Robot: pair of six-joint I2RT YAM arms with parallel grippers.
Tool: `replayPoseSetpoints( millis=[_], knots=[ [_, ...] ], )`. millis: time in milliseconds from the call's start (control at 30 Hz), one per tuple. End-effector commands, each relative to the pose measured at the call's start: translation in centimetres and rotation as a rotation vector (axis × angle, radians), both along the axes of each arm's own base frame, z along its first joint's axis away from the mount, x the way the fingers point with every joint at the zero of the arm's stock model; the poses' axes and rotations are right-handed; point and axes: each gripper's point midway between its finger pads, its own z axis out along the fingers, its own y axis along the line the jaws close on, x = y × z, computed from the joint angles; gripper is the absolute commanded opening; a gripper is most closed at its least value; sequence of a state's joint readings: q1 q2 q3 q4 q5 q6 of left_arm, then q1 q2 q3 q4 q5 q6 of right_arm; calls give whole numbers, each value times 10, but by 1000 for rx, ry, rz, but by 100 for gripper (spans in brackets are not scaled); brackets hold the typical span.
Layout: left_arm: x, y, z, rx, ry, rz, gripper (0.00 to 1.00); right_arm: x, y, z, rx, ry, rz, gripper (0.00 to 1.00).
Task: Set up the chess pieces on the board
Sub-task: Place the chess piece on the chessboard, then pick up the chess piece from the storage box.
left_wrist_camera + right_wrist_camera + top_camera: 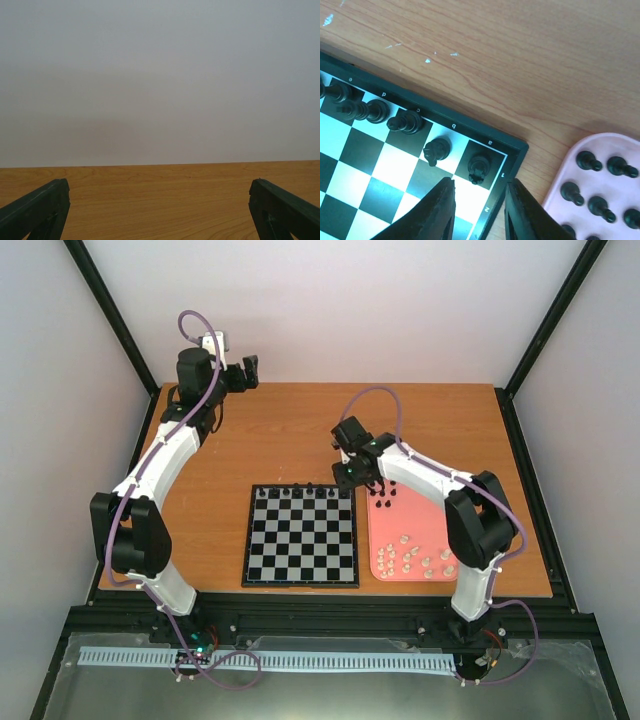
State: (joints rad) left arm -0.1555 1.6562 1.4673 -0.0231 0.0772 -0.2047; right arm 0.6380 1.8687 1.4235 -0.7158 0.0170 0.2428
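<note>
The board (300, 536) lies at the table's middle, with several black chess pieces (305, 490) along its far row. In the right wrist view a rook (479, 167) stands on the corner square, with a knight (436, 150) and more pieces (405, 122) beside it. My right gripper (347, 473) (479, 192) hovers open and empty just above the rook at the board's far right corner (517, 147). My left gripper (248, 371) is open and empty at the far left, facing the wall; its fingers (35, 210) frame bare table.
A pink tray (412, 540) sits right of the board, with black pieces (384, 498) at its far end and cream-white pieces (415, 558) at its near end. The tray (615, 150) and black pawns (587, 161) also show in the right wrist view.
</note>
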Motion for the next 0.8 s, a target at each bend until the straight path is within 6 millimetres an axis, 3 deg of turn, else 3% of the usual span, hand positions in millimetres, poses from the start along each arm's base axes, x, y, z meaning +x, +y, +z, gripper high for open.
replayPoseSetpoints(
  millis=[0, 167, 300, 400, 500, 767],
  knots=[
    [1, -3, 23, 14, -46, -7, 100, 4, -16, 28, -45, -76, -22, 36],
    [1, -2, 23, 16, -48, -4, 100, 7, -47, 46, -175, -152, -76, 42],
    [1, -3, 22, 16, -46, -4, 100, 3, -68, 47, -214, -160, -128, 56],
    [1, -3, 23, 16, -46, -5, 100, -2, -83, 49, -215, -165, -172, 74],
    [1, -4, 23, 15, -47, -9, 100, -7, -96, 51, -206, -166, -206, 99],
    [1, -4, 23, 12, -48, -14, 100, -18, -115, 43, -131, -131, -257, 100]
  ],
)
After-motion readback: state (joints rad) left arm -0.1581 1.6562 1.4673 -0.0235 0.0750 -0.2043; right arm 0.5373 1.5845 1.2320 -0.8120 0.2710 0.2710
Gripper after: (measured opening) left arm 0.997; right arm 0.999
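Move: The black pawns in the pink tray stand about 8 cm to the right of the right hand, level with it fore and aft and some 6 cm lower. The black rook, already free on the board's corner square, is almost right under the fingers, about 5 cm down, with the black knight 3 cm to its left. From the idle left hand, the pawns lie roughly 32 cm right, 17 cm back and 31 cm below. Up and to the right, the right hand leaves the rook on the corner square, climbing about 4 cm, then sweeps level over the tray's black pawns, some 11 cm rightward in all with a slight drift back at the end. Meanwhile its fingers spread from a third open to fully open, and the wrist turns 10 to 15 degrees clockwise, losing its leftward lean. Nothing is touched. ##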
